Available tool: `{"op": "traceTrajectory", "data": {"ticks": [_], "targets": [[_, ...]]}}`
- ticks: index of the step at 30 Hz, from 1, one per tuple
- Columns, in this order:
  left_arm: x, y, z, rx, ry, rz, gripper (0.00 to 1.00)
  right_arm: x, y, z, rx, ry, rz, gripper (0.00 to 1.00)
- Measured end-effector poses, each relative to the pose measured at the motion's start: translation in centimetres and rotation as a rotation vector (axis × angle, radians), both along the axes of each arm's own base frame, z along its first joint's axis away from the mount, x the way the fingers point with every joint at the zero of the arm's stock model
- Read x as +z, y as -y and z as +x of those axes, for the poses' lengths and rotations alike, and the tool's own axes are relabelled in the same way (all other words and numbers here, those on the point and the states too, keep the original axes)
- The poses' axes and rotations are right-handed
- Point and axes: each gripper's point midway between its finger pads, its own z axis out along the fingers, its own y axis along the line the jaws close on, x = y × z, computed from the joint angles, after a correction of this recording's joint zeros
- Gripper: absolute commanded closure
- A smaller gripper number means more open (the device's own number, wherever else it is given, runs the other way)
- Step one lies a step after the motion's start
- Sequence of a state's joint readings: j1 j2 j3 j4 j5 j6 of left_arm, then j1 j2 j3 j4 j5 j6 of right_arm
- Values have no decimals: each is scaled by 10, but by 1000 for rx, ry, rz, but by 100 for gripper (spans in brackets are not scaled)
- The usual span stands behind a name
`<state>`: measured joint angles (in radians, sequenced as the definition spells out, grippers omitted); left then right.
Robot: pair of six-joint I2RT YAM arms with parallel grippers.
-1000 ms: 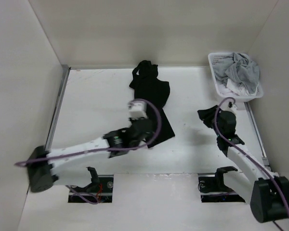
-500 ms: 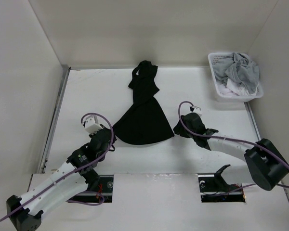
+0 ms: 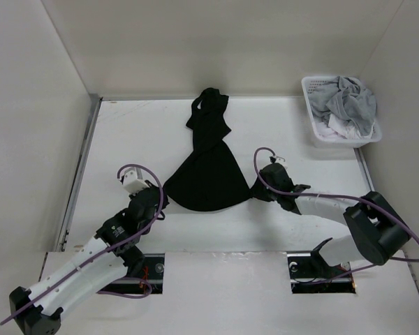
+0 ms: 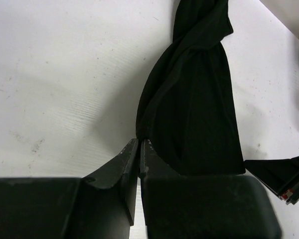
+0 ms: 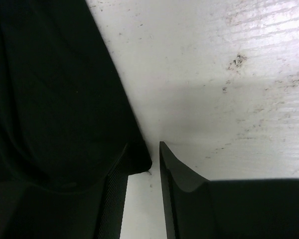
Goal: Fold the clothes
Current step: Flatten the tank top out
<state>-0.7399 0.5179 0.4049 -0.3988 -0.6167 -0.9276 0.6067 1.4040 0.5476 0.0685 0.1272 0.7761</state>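
The clothes, a plain black garment, lie mid-table as a fan: narrow and twisted at the far end, wide at the near hem. My left gripper sits at the hem's left corner. In the left wrist view its jaws are pressed together, with the corner of the clothes pinched at their tips. My right gripper is at the hem's right corner. In the right wrist view it stands open with a narrow gap. The corner of the clothes lies inside that gap against the left finger.
A white basket stands at the far right of the table, with a light grey garment heaped in it. White walls close in the table on the left, back and right. A metal rail runs along the left edge.
My left arm drew back to the near left with the hem corner, spreading the clothes into a fan. My right arm swung in to the hem's right corner, its jaws narrowing.
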Motion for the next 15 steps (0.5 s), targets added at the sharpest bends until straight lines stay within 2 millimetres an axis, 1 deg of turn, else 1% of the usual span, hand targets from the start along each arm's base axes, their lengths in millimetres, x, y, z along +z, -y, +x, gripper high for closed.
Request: {"op": "traceTrajectory", "data": {"ticks": [3,4,5,6,8,10,11,12,13,15], "targets": [[1,-1,1,-3,6,7,97,0,-5,-2,14,-9,30,68],[2,-1,1,-4,8,10,97,1,-8,-3,23,-14,44,74],[2,-1,1,-6,10,14,97,0,-12,-4,35,-18,59,85],[2,-1,2,-9,13,18,97,-2,-16,-4,47,-25,71,93],[4,-1,3,-11,18,23,97,-4,-17,-5,45,-39,83,98],[6,-1,4,-14,25,25,97,0,-13,-3,27,-25,78,98],[7,0,4,-18,29,25,97,6,-9,-2,13,-10,69,99],[10,3,6,-24,35,24,97,16,-2,-2,-3,14,57,99],[13,6,7,-32,40,20,97,30,5,-1,-19,49,43,99],[22,14,11,-54,53,11,97,67,18,2,-55,135,18,97]]}}
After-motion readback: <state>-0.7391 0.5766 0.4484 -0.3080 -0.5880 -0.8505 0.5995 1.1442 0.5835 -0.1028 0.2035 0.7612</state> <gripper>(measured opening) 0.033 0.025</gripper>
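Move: Just to the left of the right gripper, about 1 cm off and barely below its parted tips, lies the tank top's free hem corner. The crossed fold in its middle is some 17 cm ahead and 13 cm left of that gripper, and the laundry basket roughly 30 cm ahead and 28 cm right, all near table height. From the left hand, which already holds the opposite corner, the free corner lies about 24 cm right, level fore and aft, some 11 cm down. Nudging about 1.5 cm left over the table, the right hand shuts its half-open fingers on the free hem corner, then lifts it quickly some 7 cm, drawing it about 3.5 cm right, away from the left hand. The left hand keeps its pinch and late on rises about 2 cm, drifting slightly right. ##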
